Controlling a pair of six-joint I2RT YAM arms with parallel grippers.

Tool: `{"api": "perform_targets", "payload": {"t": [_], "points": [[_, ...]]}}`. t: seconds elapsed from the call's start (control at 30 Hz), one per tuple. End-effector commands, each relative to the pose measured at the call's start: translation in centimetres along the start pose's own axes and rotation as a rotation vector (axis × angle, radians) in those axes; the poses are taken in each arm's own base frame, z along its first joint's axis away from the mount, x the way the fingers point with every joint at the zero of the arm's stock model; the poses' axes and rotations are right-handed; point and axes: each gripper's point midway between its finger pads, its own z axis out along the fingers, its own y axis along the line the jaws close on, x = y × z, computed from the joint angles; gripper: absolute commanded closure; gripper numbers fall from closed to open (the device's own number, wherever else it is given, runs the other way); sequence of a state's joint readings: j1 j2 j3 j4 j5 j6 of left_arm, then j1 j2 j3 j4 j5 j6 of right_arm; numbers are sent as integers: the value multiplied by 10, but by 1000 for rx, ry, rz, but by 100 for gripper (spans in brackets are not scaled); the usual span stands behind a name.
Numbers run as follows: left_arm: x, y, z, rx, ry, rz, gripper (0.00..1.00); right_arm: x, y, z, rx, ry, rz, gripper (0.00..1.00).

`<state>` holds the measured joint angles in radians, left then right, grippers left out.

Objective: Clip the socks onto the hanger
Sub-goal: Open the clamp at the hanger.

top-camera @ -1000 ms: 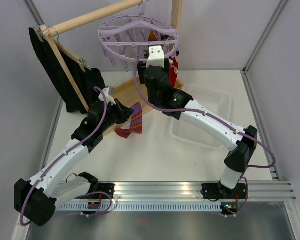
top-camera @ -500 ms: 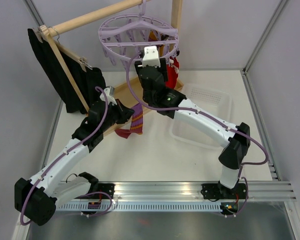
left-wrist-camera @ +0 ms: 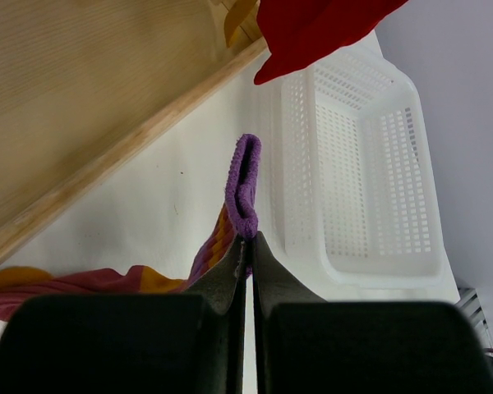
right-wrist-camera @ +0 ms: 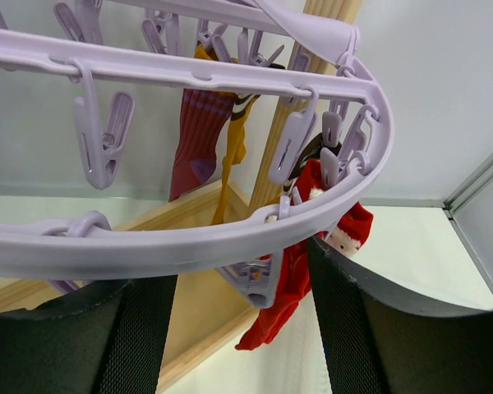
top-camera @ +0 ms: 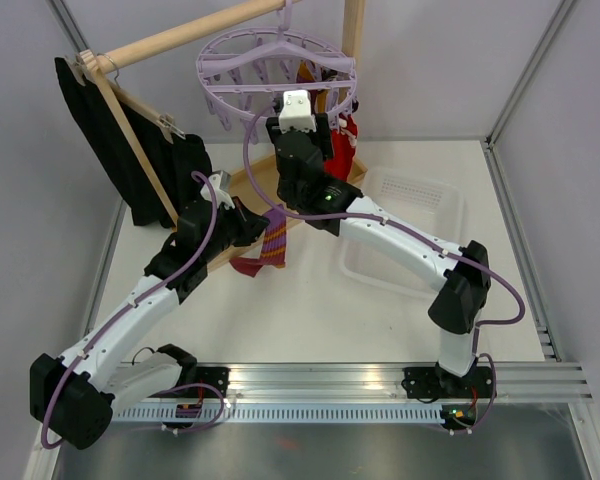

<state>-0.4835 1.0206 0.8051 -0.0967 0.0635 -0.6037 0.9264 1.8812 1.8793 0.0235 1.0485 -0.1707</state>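
Observation:
The lavender ring hanger hangs from the wooden rack. My right gripper is raised just under its near rim. In the right wrist view it is open, with the rim crossing in front and one peg hanging between the fingers, untouched. A red sock with white bits, a maroon sock and a mustard one hang clipped to the ring. My left gripper is shut on the purple cuff of a striped purple-orange sock, held above the table.
A white perforated basket lies at the right. The rack's wooden base lies under the hanger. A black garment hangs from a wooden hanger at the left. The rack's post stands behind the ring.
My right arm has swung a little left toward the hanger's near rim. The left arm and its sock have stayed where they were.

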Motion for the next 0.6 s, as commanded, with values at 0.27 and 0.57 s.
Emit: {"api": "perform_targets", "payload": {"t": [0.27,0.57], "points": [[-27,-21,-5,73,-70,44,98,-28,-12,0,58,-57,46,43],[-27,-24,-5,95,-79,33,98,-29,-20,-3,66,-51,43,61]]}}
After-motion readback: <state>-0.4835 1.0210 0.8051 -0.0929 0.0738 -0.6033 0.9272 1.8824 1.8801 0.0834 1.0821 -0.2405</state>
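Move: The empty clamp on the hanger's near rim is already between the right hand's spread fingers, about 1 cm ahead and 1 cm up; the rim runs some 3 cm above the hand. The next clamp is roughly 7 cm left and 1 cm ahead, and the red sock hangs about 7 cm right, 5 cm ahead, slightly lower. From the left hand, which still holds the striped sock, the clamp is about 13 cm ahead, 9 cm right, 15 cm up. The right hand rises about 1 cm, edging left, while its fingers close by nearly half around the clamp. ##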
